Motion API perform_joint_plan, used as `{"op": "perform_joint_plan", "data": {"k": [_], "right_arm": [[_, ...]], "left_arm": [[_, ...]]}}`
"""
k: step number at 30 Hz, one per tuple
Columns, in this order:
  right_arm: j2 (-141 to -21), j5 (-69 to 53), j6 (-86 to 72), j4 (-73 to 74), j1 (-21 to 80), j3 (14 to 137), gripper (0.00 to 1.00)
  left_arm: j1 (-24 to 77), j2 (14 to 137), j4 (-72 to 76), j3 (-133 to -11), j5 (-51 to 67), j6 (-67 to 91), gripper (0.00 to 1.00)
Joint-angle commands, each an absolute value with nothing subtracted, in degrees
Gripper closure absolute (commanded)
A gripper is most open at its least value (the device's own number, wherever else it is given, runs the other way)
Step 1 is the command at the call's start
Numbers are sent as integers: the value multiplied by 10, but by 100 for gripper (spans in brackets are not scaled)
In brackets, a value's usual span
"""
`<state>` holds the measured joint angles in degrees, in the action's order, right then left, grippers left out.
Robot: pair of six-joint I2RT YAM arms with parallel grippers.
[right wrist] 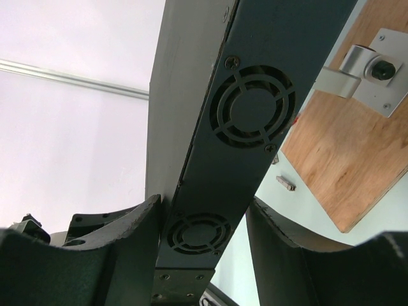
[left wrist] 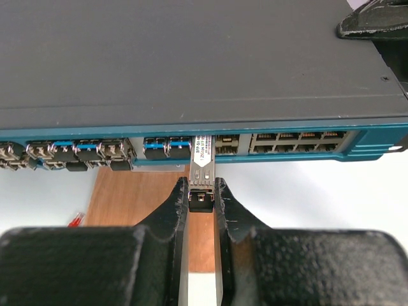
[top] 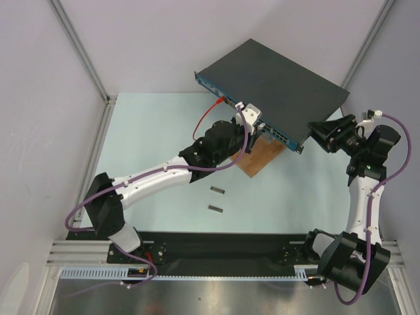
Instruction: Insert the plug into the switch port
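The switch (top: 275,72) is a flat dark-grey box with a blue front face and a row of sockets (left wrist: 293,141). It is held in the air well above a wooden board. The plug (left wrist: 202,172) is a small silver module with a black rear end. Its front end sits in a port in the middle of the front face. My left gripper (left wrist: 201,182) is shut on the plug's rear end, one finger (left wrist: 177,207) on each side. In the top view the left gripper (top: 252,128) is right at the front face. My right gripper (right wrist: 204,201) is shut on the switch's right end, whose side face (right wrist: 255,115) has fan vents.
The brown wooden board (top: 259,157) lies under the switch's front edge. Two small loose modules (top: 217,190) (top: 214,209) lie on the table before the left arm. A red cable (top: 213,108) runs into the front face. White walls and aluminium rails (top: 79,46) enclose the table.
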<state>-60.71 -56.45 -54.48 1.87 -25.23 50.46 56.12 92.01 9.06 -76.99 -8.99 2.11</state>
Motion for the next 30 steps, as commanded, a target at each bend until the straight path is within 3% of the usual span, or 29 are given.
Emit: {"op": "perform_joint_plan", "data": {"k": [1,14,22,23,26,30], "right_arm": [[-613,-577,-531,18,-230,494,100],[-612,-578,-514,36,-222,494,100],[-623,-586,-510,40,-228,509,100],[-623,-587,-510,39,-229,511,100],[-628,-591,-509,40,-234,515,100],[-627,-593,-503,46,-236,521,100]], "left_arm": [[562,929,153,-787,-96,8,100],[561,986,129,-861,-72,12,98],[557,908,91,-790,-44,9,67],[557,889,84,-785,-41,9,59],[557,870,27,-789,-33,15,45],[556,831,-23,-775,-15,15,45]]}}
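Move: The left hand holds the plug, its nose already in the switch port. The port mouth is about 2 cm ahead and 3 cm right, level with the fingers. At the same height, blue-tabbed modules are about 4 cm ahead and 1 cm right, and the copper port block 2 cm back and 7 cm right. The red cable plug lies some 14 cm ahead, 10 cm left. From the right hand, the port is about 4 cm ahead, 16 cm left. Still pinching the plug's rear end, the left hand pushes it forward and to the right into the port, about 2 cm, and stops there briefly. Its fingers then open wide enough to free the plug and it backs straight off the switch face, some 4.5 cm back and left, rising slightly at the end. The right hand stays put, keeping its grip on the switch's right end. ##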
